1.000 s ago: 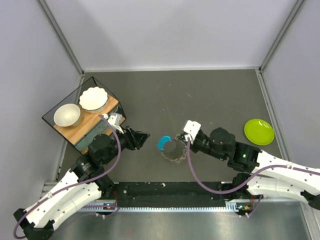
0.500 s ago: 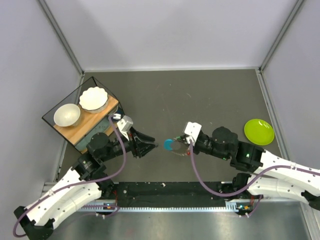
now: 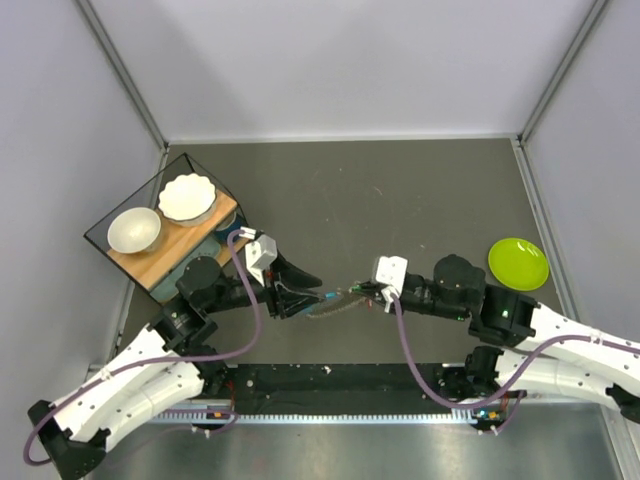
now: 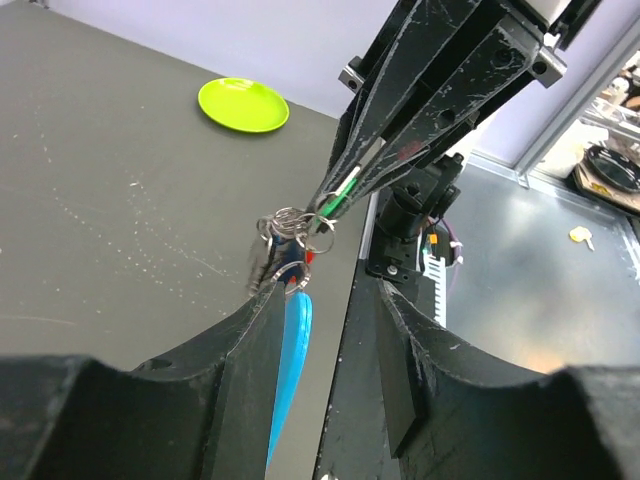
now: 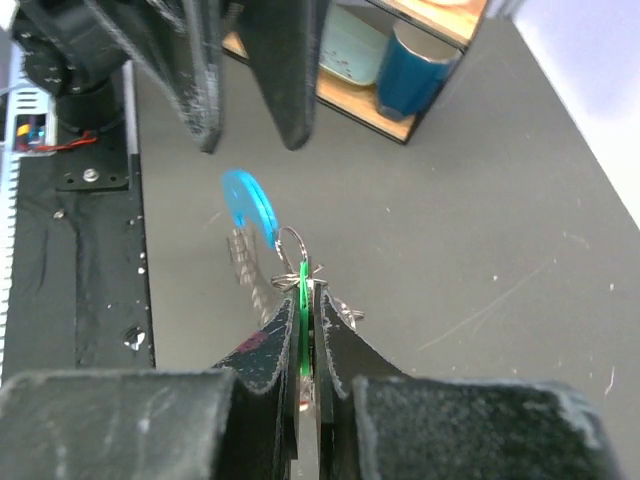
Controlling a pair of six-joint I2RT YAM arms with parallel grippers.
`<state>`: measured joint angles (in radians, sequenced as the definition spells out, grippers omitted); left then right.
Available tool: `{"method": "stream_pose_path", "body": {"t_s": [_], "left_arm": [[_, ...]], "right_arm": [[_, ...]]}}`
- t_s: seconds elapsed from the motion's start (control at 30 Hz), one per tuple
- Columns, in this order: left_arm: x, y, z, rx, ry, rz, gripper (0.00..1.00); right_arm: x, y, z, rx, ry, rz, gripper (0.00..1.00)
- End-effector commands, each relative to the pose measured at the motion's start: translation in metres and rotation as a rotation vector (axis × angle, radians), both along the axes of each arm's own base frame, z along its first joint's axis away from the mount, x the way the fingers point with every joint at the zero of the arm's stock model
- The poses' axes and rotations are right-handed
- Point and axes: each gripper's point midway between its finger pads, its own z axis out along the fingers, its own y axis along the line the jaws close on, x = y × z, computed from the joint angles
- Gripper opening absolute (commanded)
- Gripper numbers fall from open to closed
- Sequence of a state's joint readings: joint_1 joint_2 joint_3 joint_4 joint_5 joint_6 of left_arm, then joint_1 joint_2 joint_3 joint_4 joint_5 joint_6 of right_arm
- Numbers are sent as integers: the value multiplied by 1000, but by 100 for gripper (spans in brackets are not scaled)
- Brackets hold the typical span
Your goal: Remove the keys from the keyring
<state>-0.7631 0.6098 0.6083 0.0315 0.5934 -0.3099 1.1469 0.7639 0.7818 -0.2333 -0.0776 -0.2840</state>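
Note:
The keys (image 3: 337, 301) hang in a bunch between the two grippers, above the dark table. My right gripper (image 3: 360, 292) is shut on a green key head (image 5: 303, 318), and the thin keyring (image 5: 291, 243) pokes out just past its fingertips. A blue tag (image 4: 289, 352) dangles from the keyring (image 4: 288, 216) and passes below one finger of my left gripper (image 4: 330, 295). That gripper is open, its other finger well apart from the tag. In the top view my left gripper (image 3: 320, 294) points right, tip to tip with the right one.
A black-framed wooden shelf (image 3: 190, 250) with two white bowls on top stands at the left; a blue cup (image 5: 418, 68) sits inside it. A lime-green plate (image 3: 518, 263) lies at the right. A metal rail (image 3: 330, 410) runs along the near edge.
My left gripper has swung right to the keys and narrowed a little, and the blue tag now hangs below its fingers. The right gripper has shifted slightly toward the near edge with the bunch lifted.

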Motion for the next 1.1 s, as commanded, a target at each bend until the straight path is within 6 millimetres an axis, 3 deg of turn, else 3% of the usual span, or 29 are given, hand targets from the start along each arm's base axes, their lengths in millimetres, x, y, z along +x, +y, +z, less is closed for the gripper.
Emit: {"method": "stream_pose_path", "body": {"t_s": [0.0,0.47,0.83,1.07], "left_arm": [[-12,-4,37,-67,-140,-89,46],[-34,-11,31,-69,-116,-231,47],[-44,-21,28,-81,-69,-316,44],[-40,-25,28,-85,-60,-278,41]], "right_arm": [[-31,6,47,126,-152,217,0],[-55,-7,52,102,-337,373,0],[-56,-7,48,78,-356,394,0],[-48,-4,47,64,-337,358,0]]}}
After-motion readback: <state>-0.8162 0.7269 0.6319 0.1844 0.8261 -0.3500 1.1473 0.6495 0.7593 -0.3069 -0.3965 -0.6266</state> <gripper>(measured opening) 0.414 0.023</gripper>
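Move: The keyring's metal rings hang about 10 cm to the right of the open left hand, level with it front to back and some 2 cm lower. The red key tag lies about 12 cm to its right, 1 cm back and 5 cm below. The blue strap hangs some 4 cm to its right, 1 cm back and 8 cm below. From the right hand, which already grips the green key, the rings lie 4 cm left, 1 cm ahead and 1 cm lower. Both hands draw back about 5 cm, the right turning its gripped green key counter-clockwise, the open left nearing the rings. ##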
